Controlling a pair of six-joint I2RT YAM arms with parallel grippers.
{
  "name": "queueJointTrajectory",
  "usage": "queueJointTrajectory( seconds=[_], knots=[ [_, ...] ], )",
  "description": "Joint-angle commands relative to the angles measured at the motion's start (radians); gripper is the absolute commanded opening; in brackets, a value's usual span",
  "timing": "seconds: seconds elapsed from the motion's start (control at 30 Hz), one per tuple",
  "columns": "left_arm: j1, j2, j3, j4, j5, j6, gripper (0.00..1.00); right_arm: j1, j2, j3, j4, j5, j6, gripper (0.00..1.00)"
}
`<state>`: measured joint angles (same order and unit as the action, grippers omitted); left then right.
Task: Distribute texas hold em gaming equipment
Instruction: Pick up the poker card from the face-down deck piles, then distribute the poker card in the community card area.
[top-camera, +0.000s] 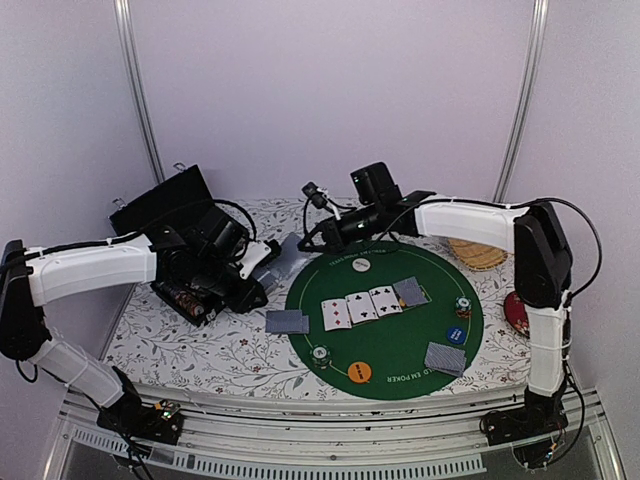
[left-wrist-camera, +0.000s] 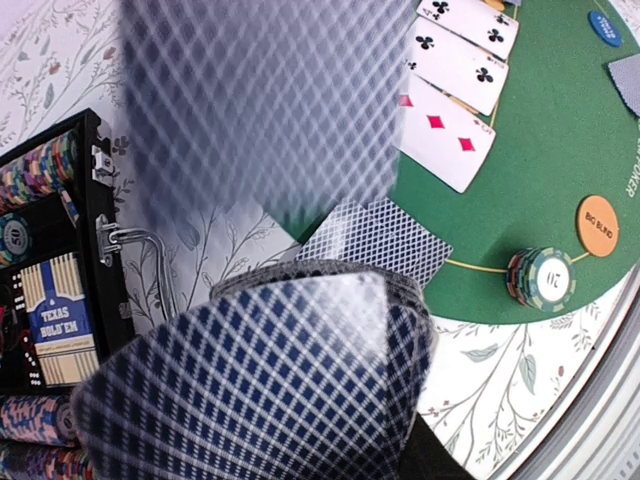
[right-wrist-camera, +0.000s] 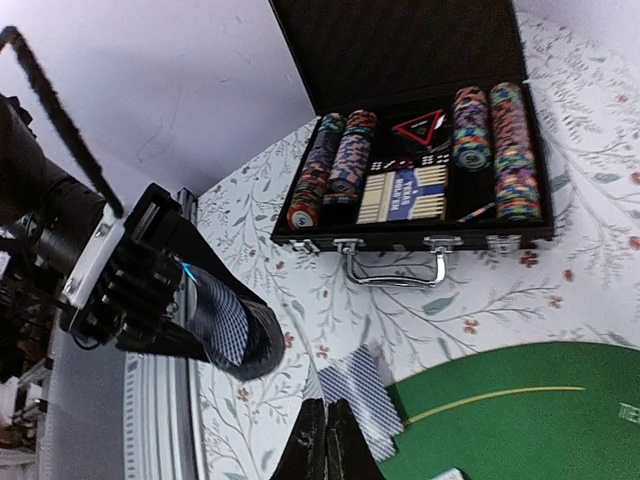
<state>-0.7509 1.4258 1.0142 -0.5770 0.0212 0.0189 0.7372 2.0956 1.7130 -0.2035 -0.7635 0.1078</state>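
Note:
My left gripper (top-camera: 255, 268) is shut on the deck of grey-blue-backed cards (left-wrist-camera: 270, 380), held above the flowered cloth. My right gripper (top-camera: 312, 240) reaches across to it, its fingers (right-wrist-camera: 312, 445) pressed together on one card (top-camera: 290, 252), which shows as a blur (left-wrist-camera: 250, 100) in the left wrist view. On the green round mat (top-camera: 400, 340) lie three face-up cards (top-camera: 360, 306), a face-down card (top-camera: 411, 291), a face-down pair (top-camera: 446, 358), two chip stacks (top-camera: 320, 355) (top-camera: 462, 307), and white (top-camera: 361, 265), blue (top-camera: 457, 335) and orange (top-camera: 360, 372) discs. Another face-down pair (top-camera: 287, 321) lies at the mat's left edge.
An open black case (right-wrist-camera: 420, 170) with chip rows and a boxed deck stands at the back left, behind the left arm. A tan woven mat (top-camera: 478, 253) and a red cushion (top-camera: 517, 312) lie at the right, near the right arm's elbow.

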Motion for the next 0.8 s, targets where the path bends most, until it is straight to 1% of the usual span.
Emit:
queueJointTrajectory(
  seconds=[0.0,0.03,0.1,0.13,0.2,0.27,0.33,0.37,0.43,0.53,0.77],
  knots=[
    [-0.008,-0.029,-0.023,0.028,0.001,0.009,0.40,-0.113,-0.181,-0.013,-0.324,0.103,-0.359,0.01],
    [-0.007,-0.031,-0.025,0.028,0.001,0.008,0.40,-0.132,-0.214,-0.014,-0.416,0.131,-0.497,0.02],
    [-0.007,-0.033,-0.030,0.030,-0.007,0.012,0.40,-0.166,-0.291,-0.052,-0.554,0.227,-0.703,0.01],
    [-0.007,-0.032,-0.031,0.033,-0.005,0.014,0.40,-0.176,-0.335,-0.101,-0.579,0.296,-0.836,0.01],
    [-0.006,-0.027,-0.029,0.037,0.000,0.016,0.40,-0.194,-0.413,-0.225,-0.590,0.468,-1.006,0.01],
    [-0.006,-0.021,-0.028,0.036,0.001,0.017,0.40,-0.227,-0.442,-0.291,-0.639,0.582,-1.159,0.02],
    [-0.006,-0.020,-0.028,0.035,-0.007,0.019,0.40,-0.269,-0.428,-0.291,-0.699,0.662,-1.202,0.01],
    [-0.006,-0.019,-0.028,0.034,-0.008,0.019,0.40,-0.288,-0.425,-0.294,-0.713,0.678,-1.212,0.01],
    [-0.005,-0.020,-0.028,0.030,-0.002,0.019,0.40,-0.316,-0.418,-0.301,-0.706,0.709,-1.239,0.01],
    [-0.005,-0.020,-0.026,0.022,-0.006,0.022,0.40,-0.337,-0.362,-0.276,-0.726,0.767,-1.264,0.01],
    [-0.004,-0.022,-0.026,0.016,-0.004,0.015,0.40,-0.380,-0.220,-0.203,-0.805,0.747,-1.299,0.01]
  ],
)
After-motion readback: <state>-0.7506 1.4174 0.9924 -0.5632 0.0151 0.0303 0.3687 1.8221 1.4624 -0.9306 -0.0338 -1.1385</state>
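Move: On the mat some 30 cm to the right hand's right, 3 cm ahead and 17 cm below is the open spot for its held card. The face-down card lies about 24 cm right, level fore and aft; the four of clubs 19 cm right, 2 cm back; the chip stack 37 cm right, 3 cm back. From the left hand the spot is roughly 37 cm right, 10 cm ahead, 10 cm below. Swinging fast to the right by about 32 cm, away from the deck in the left hand, the right hand carries the pinched poker card towards the open mat beyond the face-down card, rising slightly at first and then sinking to end some 9 cm lower. Its wrist rolls over from pointing left to pointing nearly straight down, fingers kept shut; the left hand holds the deck still. ##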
